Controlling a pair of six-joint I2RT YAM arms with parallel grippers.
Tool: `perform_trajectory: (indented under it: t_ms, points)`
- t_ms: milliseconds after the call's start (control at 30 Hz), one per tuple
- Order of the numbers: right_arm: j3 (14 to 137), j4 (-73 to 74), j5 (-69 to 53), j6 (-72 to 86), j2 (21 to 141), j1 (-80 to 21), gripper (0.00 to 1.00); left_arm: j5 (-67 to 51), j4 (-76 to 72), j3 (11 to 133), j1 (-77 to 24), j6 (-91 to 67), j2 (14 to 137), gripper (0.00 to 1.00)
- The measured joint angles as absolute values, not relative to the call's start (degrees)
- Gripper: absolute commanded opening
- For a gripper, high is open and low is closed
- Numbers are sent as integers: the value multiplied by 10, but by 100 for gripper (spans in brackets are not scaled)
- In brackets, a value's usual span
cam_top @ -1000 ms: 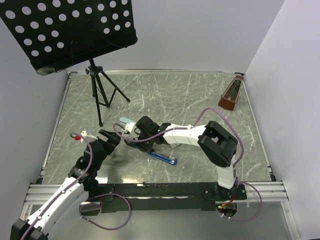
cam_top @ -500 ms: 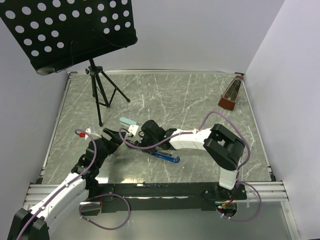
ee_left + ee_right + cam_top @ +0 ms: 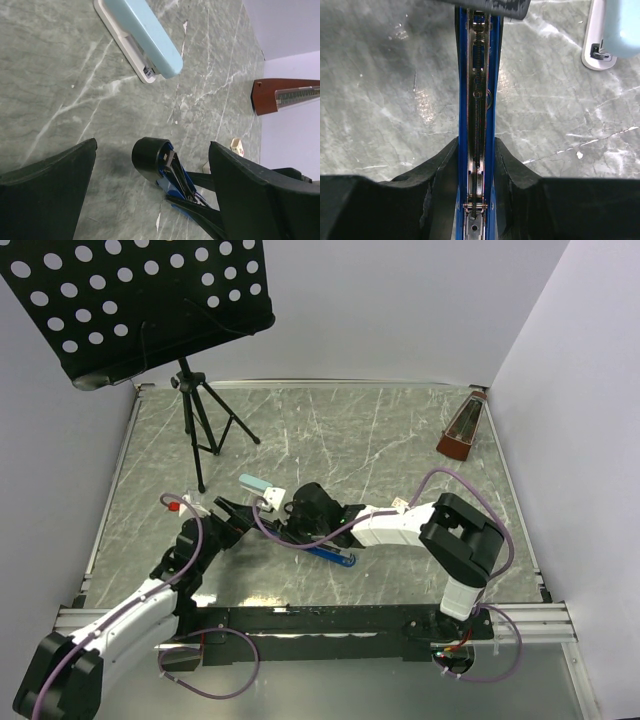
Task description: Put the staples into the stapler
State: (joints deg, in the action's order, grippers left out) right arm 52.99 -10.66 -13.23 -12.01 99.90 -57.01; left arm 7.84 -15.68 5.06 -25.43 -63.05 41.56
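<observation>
The dark blue stapler [image 3: 476, 100] stands hinged open, its inner channel and spring showing in the right wrist view. My right gripper [image 3: 476, 170] is shut on its blue sides. In the top view the stapler [image 3: 335, 557] lies near the table's front middle, under the right gripper [image 3: 303, 518]. My left gripper [image 3: 152, 145] is open, its jaws wide on either side of the stapler's black rounded end [image 3: 150, 156], not touching it; in the top view it [image 3: 238, 512] sits just left of the right gripper. A small whitish box with reddish print [image 3: 236, 146] lies beyond. No staple strip shows.
A light blue stapler [image 3: 255, 483] lies just behind the grippers, also in the left wrist view [image 3: 142, 37] and the right wrist view [image 3: 615, 30]. A brown metronome [image 3: 460, 430] stands at the back right. A black music stand [image 3: 200, 430] stands at the back left.
My left gripper has moved right and forward, closer to the stapler's end. My right arm has shifted a little nearer and rightward, still holding the stapler.
</observation>
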Motion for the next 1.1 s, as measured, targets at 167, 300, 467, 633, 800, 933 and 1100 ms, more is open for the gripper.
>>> perform_trajectory:
  t_ms: [167,300,467,633,800,933,1100]
  points:
    - [521,-129,-133,-114,994,-570,0,67,-207,38,-254,-618,444,89]
    - [520,-138,-136,-114,993,-570,0,63,-245,30,-254,-604,467,80]
    - [520,-142,-140,-114,993,-570,0,63,-293,30,-254,-588,495,66]
    - [520,-142,-143,-114,993,-570,0,62,-329,30,-254,-571,510,39]
    - [520,-143,-143,-114,993,-570,4,64,-332,29,-254,-557,501,18]
    - [521,-150,-142,-110,993,-570,21,74,-310,29,-254,-543,470,15]
    - [525,-150,-140,-97,993,-574,41,98,-251,37,-260,-529,418,10]
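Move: The blue stapler's black end hangs almost between the open left fingers, about 1 cm ahead, 2 cm right and 1 cm below. From the right hand, which holds the stapler, that end is roughly 7 cm left, 3 cm ahead and 2 cm higher. On the table, the light-blue stapler lies some 8 cm ahead, 2 cm right and 6 cm below the left hand; from the right hand, about 11 cm ahead and 7 cm left. The blue stapler's black end is pinched by the left fingers, which ease about 1 cm forward and slightly right while closing from wide open until they stop on it. The left hand then keeps rising, about 2 cm in all, tipping up some 10 degrees, while the right hand keeps its grip and goes up 1.5 cm and 1 cm left with it. ##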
